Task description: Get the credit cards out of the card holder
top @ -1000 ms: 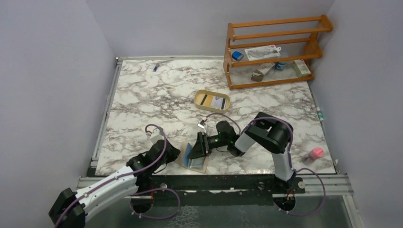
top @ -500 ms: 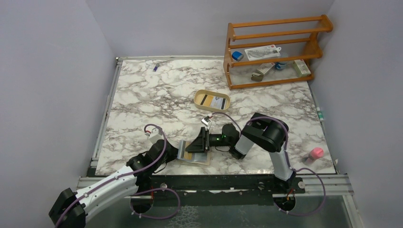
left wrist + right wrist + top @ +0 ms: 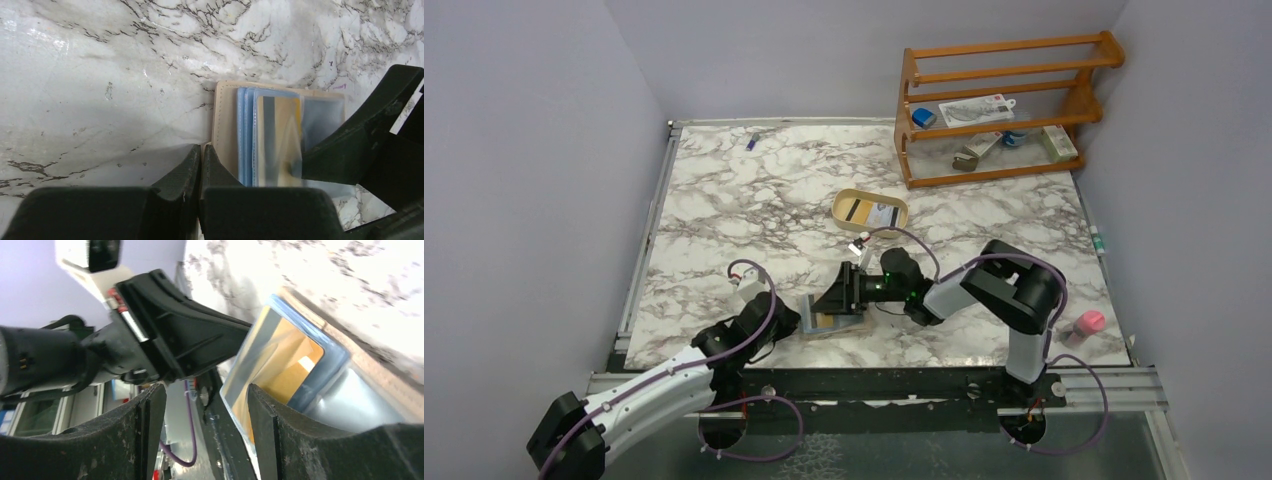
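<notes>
The tan card holder [image 3: 824,323] [image 3: 226,117] lies open near the table's front edge. Its pale blue sleeves [image 3: 246,137] are fanned out. A yellowish credit card with a dark stripe [image 3: 280,135] [image 3: 282,357] sits in a clear sleeve. My left gripper [image 3: 792,322] [image 3: 201,149] is shut on the holder's left edge, with a sliver of tan between its tips. My right gripper [image 3: 842,293] [image 3: 205,402] hovers open over the right side of the holder. One of its fingers [image 3: 262,410] lies against the clear sleeve, and nothing is between the jaws.
An oval tan tray [image 3: 844,200] holding cards stands behind the holder. A wooden rack [image 3: 999,100] with small items is at the back right. A pink object [image 3: 1088,322] lies at the front right, and a small purple item [image 3: 752,141] at the back left.
The raised flap and sleeves of the holder have come down flatter. My right gripper has shifted back and slightly up, still open. The left gripper has kept its grip.
</notes>
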Motion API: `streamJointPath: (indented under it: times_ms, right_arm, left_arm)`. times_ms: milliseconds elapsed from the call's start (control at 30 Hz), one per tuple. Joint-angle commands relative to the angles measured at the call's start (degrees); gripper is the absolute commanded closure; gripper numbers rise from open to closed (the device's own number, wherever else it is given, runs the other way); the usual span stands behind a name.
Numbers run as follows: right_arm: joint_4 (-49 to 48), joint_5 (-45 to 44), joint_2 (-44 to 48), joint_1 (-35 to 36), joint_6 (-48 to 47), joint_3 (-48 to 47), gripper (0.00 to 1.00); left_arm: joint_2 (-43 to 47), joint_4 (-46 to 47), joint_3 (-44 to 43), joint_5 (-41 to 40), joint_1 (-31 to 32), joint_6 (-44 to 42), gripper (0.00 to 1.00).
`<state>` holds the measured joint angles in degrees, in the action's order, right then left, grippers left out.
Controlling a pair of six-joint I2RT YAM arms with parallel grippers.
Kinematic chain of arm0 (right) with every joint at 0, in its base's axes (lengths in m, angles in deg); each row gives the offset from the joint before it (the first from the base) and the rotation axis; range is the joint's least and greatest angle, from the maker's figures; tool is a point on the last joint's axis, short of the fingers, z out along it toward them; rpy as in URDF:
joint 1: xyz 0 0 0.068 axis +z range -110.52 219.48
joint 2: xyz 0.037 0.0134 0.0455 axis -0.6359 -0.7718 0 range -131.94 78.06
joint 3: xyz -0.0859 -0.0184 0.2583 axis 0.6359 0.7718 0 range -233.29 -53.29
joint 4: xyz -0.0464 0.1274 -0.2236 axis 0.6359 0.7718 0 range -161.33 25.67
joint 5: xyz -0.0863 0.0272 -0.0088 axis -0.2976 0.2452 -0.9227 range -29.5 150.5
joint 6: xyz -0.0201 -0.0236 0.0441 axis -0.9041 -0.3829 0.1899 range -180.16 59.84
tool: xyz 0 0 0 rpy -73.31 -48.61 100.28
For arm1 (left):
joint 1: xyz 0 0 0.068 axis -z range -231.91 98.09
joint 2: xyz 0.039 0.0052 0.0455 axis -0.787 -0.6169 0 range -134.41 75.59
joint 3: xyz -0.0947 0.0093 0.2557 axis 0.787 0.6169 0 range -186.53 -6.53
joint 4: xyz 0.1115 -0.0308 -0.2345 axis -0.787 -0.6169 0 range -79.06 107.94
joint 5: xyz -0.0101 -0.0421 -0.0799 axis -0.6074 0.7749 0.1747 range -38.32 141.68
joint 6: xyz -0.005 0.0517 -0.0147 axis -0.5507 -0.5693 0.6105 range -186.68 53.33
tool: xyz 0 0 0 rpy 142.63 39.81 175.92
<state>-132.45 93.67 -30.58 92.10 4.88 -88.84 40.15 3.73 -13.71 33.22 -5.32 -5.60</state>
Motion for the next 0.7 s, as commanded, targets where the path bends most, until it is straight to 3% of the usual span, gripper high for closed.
streamJointPath:
  times_ms: [0,400,667]
  right_arm:
    - [14.5,-6.0,2.9,0.6,-3.7,-1.2,0.34]
    - [30.3,-14.7,5.3,0.5,-6.6,-1.5,0.34]
    - [30.2,-14.6,2.4,0.6,-6.2,-2.3,0.34]
  left_arm:
    - [-0.6,-3.2,-1.0,-2.0,0.0,-0.1,1.0]
    - [0.2,-4.1,-1.2,-3.3,0.0,0.7,1.0]
    - [-0.7,-3.9,-1.4,-3.3,0.0,0.7,1.0]
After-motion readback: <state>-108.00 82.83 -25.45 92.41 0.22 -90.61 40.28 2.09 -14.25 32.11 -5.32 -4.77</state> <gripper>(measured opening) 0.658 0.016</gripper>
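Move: My open right hand points left over the card holder. The credit card in its clear pocket lies about 6 cm below that hand point and some 2 cm ahead, neither left nor right of it. My left fingertips are roughly 6 cm left of the right hand, 1 cm ahead and 7 cm lower. The tray is about 22 cm ahead and 10 cm to the right, 8 cm down. From my left hand the card lies some 6 cm right and 1 cm ahead, 1 cm up. I bring my right hand down about 4.5 cm onto the pocket pages, easing roughly 2 cm to the right and a little forward while the wrist tips the fingers some 15–20 degrees down, then hold there. The fingers stay wide open, the lower one still touching the pocket and ending at the card's right edge. My left hand keeps pinching the holder's left edge, almost still. ##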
